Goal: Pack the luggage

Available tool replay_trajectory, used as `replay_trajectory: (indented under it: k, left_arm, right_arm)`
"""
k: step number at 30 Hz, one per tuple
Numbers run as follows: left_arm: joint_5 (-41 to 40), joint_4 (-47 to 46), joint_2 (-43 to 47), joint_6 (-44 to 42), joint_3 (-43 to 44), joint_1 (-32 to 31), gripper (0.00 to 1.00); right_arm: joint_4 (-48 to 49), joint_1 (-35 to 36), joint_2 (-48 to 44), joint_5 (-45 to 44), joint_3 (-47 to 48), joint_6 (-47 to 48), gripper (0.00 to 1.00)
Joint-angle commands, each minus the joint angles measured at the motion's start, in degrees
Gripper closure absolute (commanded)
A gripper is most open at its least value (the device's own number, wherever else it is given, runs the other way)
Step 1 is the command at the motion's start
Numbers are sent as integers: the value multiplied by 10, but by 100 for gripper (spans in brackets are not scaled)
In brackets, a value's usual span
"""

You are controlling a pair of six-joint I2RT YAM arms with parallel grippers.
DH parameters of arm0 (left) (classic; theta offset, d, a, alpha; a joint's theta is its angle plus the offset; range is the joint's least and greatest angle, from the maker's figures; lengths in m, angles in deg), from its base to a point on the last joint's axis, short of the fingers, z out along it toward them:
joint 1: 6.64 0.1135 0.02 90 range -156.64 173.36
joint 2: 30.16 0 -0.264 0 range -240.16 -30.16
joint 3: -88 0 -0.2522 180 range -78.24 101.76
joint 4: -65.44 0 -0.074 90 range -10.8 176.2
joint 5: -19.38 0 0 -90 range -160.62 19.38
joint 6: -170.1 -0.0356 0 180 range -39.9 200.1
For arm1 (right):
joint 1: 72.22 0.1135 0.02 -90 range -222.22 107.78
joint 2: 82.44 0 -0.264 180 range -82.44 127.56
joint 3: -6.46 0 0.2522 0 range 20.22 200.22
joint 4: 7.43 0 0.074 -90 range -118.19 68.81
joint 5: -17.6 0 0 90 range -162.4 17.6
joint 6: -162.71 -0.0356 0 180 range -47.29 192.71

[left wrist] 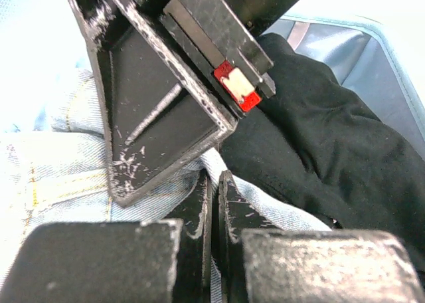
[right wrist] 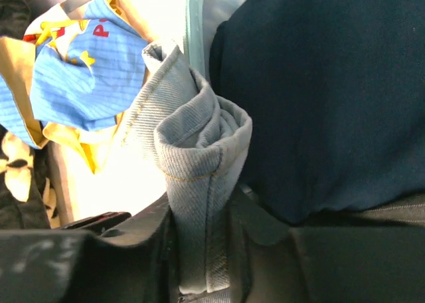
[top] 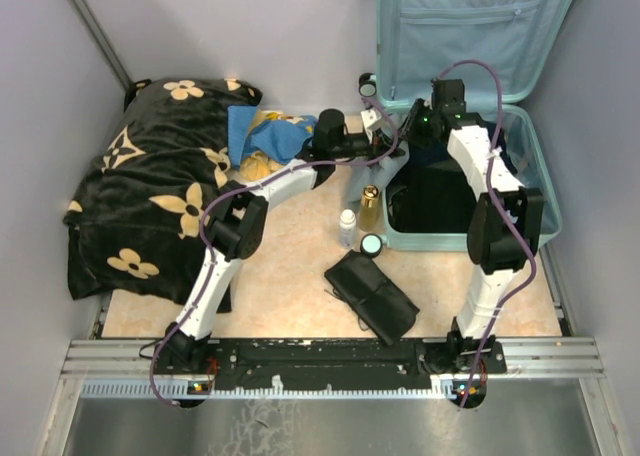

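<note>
The luggage (top: 538, 191), a pale mint-blue suitcase, lies open at the right with its lid (top: 470, 26) standing up at the back. Dark clothing (top: 435, 191) fills its base. Both grippers meet at its left rim on a pair of light denim jeans (right wrist: 199, 137). My left gripper (left wrist: 216, 183) is shut on a thin edge of the denim (left wrist: 66, 163). My right gripper (right wrist: 202, 250) is shut on a rolled fold of the same denim, beside the dark clothing (right wrist: 319, 84). One right finger (left wrist: 153, 117) fills the left wrist view, right above my left jaws.
A black blanket with tan flowers (top: 160, 196) covers the left side. A blue and yellow garment (top: 265, 131) lies next to it. A white bottle (top: 348, 226), a gold-capped bottle (top: 370, 206) and a black pouch (top: 372, 296) sit on the table left of the suitcase.
</note>
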Motion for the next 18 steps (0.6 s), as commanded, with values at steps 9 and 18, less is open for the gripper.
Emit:
replay_trajectory:
  k: [9, 18]
  left_arm:
    - [32, 32, 96, -24, -17, 28, 23]
    - [31, 73, 177, -44, -95, 84, 15]
  right_arm:
    - [-9, -37, 19, 8, 102, 114, 100]
    - [-66, -127, 24, 124, 118, 222, 100]
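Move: The left hand still pinches the top edge of the jeans at the suitcase's left rim. Their hanging middle lies roughly 7 cm left, 10 cm back and 8 cm below the right hand, whose fingers are part-closed around the edge; from the left hand it is about 6 cm left, 5 cm back and 8 cm down. From the right hand, the suitcase's middle is some 20 cm right, 9 cm back, and the gold bottle about 7 cm left, 17 cm back, both roughly 13 cm lower. The right hand first shuts its fingers on the top edge of the jeans beside the left gripper, then draws it about 5 cm to the right, over the suitcase, turning slightly counter-clockwise. As that grip closes, the left fingers open wide and let go of the denim, and the left hand backs off upward and then also to the left, some 8 cm up and 7 cm left, clear of the jeans and the right gripper. ##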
